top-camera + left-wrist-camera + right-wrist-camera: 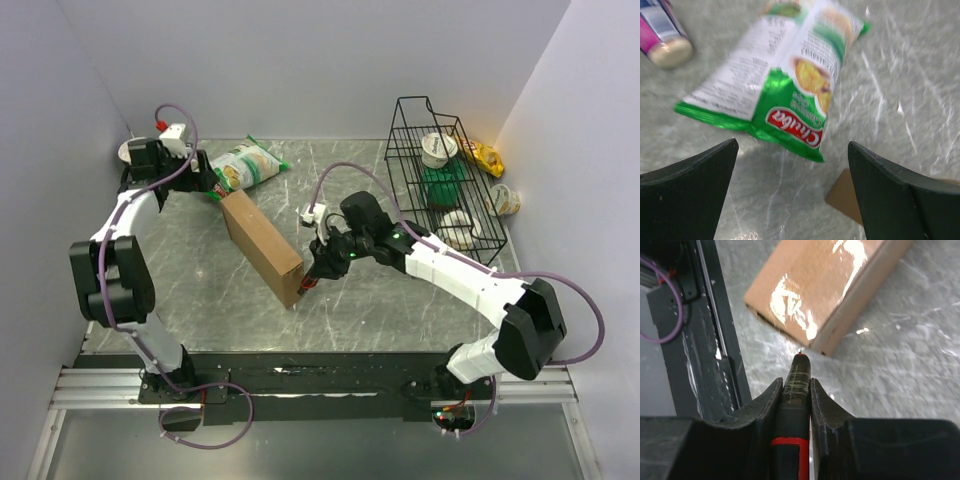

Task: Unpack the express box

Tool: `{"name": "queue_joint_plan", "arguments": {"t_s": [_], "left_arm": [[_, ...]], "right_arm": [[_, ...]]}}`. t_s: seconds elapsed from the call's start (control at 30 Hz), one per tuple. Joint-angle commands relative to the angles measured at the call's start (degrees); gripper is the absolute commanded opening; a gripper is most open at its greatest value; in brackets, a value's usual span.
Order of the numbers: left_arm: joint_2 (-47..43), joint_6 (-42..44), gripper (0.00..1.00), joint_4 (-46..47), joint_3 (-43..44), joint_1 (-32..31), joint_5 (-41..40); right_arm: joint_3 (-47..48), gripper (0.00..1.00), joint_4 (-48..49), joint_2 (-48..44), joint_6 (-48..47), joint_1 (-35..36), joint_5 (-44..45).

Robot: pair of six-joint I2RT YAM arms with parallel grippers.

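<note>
The express box (262, 246), plain brown cardboard, stands on one long edge in the middle of the marble table, running diagonally. My right gripper (312, 272) is shut on a black and red pen-like cutter (796, 376). The cutter's tip sits just short of the box's near lower corner (820, 295). My left gripper (205, 180) hovers open over the table at the back left, nothing between its fingers (695, 185). The box's far corner (846, 197) shows just inside its right finger. A green-and-white snack bag (790, 70) lies just ahead of it.
A pink and blue tube (662, 35) lies left of the snack bag (246, 164). A black wire basket (402, 150) with cups and packets stands at the back right, a yellow packet (485, 155) and a cup (503, 200) beside it. Walls close three sides.
</note>
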Motion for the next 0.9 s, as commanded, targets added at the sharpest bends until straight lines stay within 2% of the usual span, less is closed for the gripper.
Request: {"name": "queue_joint_plan", "arguments": {"t_s": [0.0, 0.2, 0.4, 0.6, 0.87], "left_arm": [[2.4, 4.4, 0.96, -3.2, 0.5, -0.1, 6.1], [-0.1, 6.8, 0.95, -5.2, -3.5, -0.1, 9.4], [-6.0, 8.7, 0.95, -10.2, -9.5, -0.2, 12.7], [-13.0, 6.7, 0.94, -8.7, -19.0, -1.7, 15.6], [-20.0, 7.9, 0.94, -9.1, -25.8, -5.6, 17.3]], "right_arm": [[4.5, 0.0, 6.8, 1.3, 4.6, 1.4, 1.1], [8.2, 0.0, 4.8, 3.7, -1.0, 0.7, 8.1], [14.1, 0.0, 0.9, 7.2, -3.5, -1.9, 9.5], [16.1, 0.0, 0.6, 9.2, -8.0, -3.9, 9.9], [18.4, 0.0, 0.0, 11.6, -10.7, -5.1, 10.6]]}}
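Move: The box stands on its long edge, slanting from far left to near right. Its middle is about 10 cm ahead of the right hand, 14 cm left and 10 cm lower; its near end is 7 cm left and 2 cm back. From the empty left hand the box's middle is about 17 cm back, 15 cm right and 10 cm below. The green-and-white bag lies 16 cm ahead of the left hand and 9 cm right, the purple cup 20 cm ahead and 5 cm left, both some 16 cm lower. Forward goes the right hand, some 9 cm, after a nudge left that turns into a drift right; it keeps hold of the red knife, its tip at the box's near end, and turns slightly clockwise. The left hand, fingers still wide open, sinks about 5 cm and draws back some 11 cm to come beside the box's left end, seeming to bear on it with its right finger. ##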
